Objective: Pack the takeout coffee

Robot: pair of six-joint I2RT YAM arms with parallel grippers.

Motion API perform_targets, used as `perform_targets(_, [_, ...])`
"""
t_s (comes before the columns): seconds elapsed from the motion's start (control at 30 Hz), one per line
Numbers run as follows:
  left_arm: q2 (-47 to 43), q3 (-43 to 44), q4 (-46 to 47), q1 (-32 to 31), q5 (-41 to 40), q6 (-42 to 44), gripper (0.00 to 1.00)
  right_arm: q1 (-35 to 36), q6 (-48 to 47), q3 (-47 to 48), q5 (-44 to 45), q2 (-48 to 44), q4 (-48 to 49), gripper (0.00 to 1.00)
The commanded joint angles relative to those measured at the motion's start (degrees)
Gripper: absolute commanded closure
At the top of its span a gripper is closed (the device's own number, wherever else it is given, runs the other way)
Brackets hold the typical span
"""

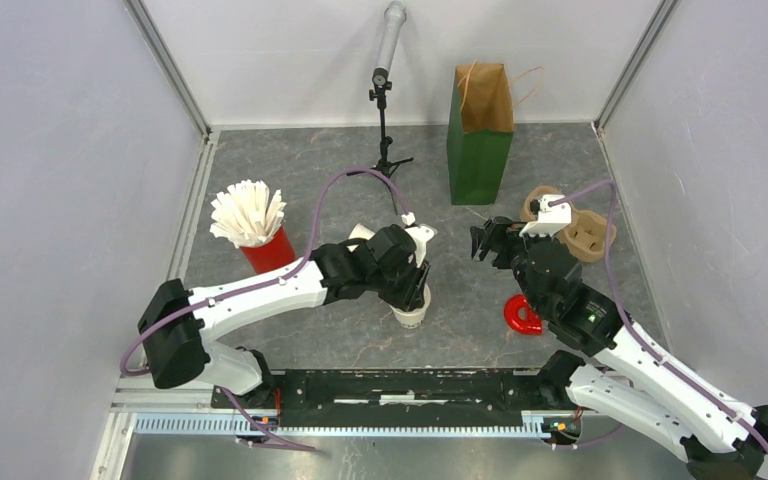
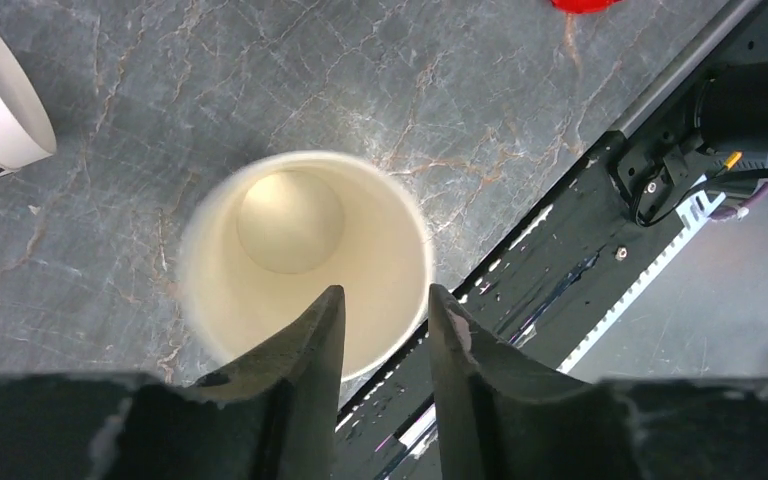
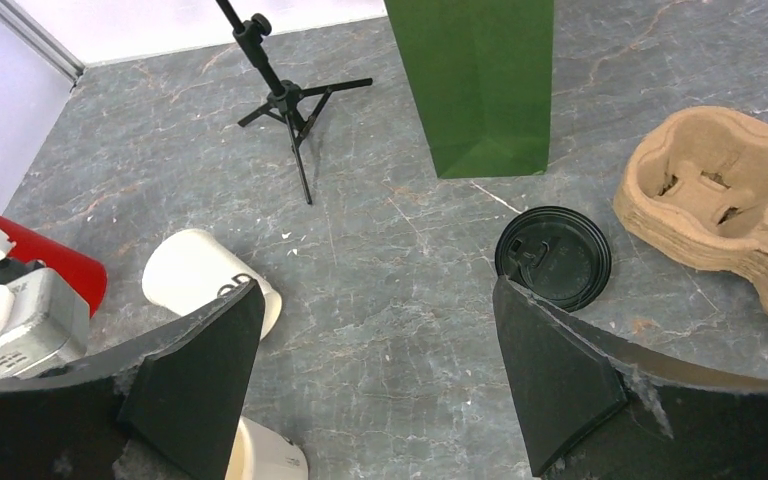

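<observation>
The takeout coffee's cream paper cup (image 2: pixel 290 225) stands upright on the grey table with no lid on it, and I can see its bare inside. In the top view this cup (image 1: pixel 411 316) is partly under the left wrist. My left gripper (image 2: pixel 385 292) hangs over the cup's near rim, one finger above the inside and one outside. Its jaws stand apart and do not press the wall. The round black lid (image 3: pixel 553 257) lies flat on the table. My right gripper (image 3: pixel 375 285) is wide open just in front of the lid, holding nothing.
A tall green paper bag (image 1: pixel 480 130) stands open at the back. The brown cardboard carrier (image 1: pixel 582 228) lies to the right, and a red cup of white sticks (image 1: pixel 260 238) stands at the left. A second white cup (image 3: pixel 210 275) lies on its side. A tripod stand (image 1: pixel 385 100) and a small red object (image 1: pixel 522 315) are also here.
</observation>
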Motion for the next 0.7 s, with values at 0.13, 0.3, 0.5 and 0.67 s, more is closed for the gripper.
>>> perform_targets(0.13, [-2.7,12.3,-7.5,2.1,-9.4,5.9,0.38,0.0,-3.2,-1.4,-4.9,-2.6,1.0,0.10])
perform_targets(0.3, [-1.2,13.4,-7.7,18.4,4.1,7.3,0.39,0.0,-4.8,-3.2,-9.2,-3.8,2.1,0.10])
perform_targets(0.5, [2.8,12.8,-3.6,32.0,15.0,8.6,0.39,0.0,-6.2,-3.4,-10.8,-4.2,1.8,0.10])
perform_targets(0.67, [8.6,14.2,-2.8,37.9,19.9,8.8,0.38,0.0,-6.7,-3.4,-12.0,-4.7,1.8,0.11])
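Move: The lying paper cup, mouth to the left, is about 16 cm ahead of the left hand, 8 cm to its left and 6 cm below. The upright paper cup, whose rim is still between the left fingers, has its middle some 2 cm ahead, 1 cm right and 4 cm down. The red straw cup stands roughly 14 cm ahead, 29 cm left and 5 cm lower. From the empty right hand, the lying cup is about 6 cm ahead, 20 cm left and 17 cm below. The left fingers, already parting, spread wider and come free of the upright cup's rim as the hand rises about 7 cm, then it swings forward and left towards the lying cup, sinking slightly at the end while turning some 20 degrees counter-clockwise, for about 17 cm forward and 11 cm left in all, stopping above the cup without touching it. Meanwhile the right hand, empty and wide open, eases a couple of centimetres back and left and turns about 10 degrees counter-clockwise. ##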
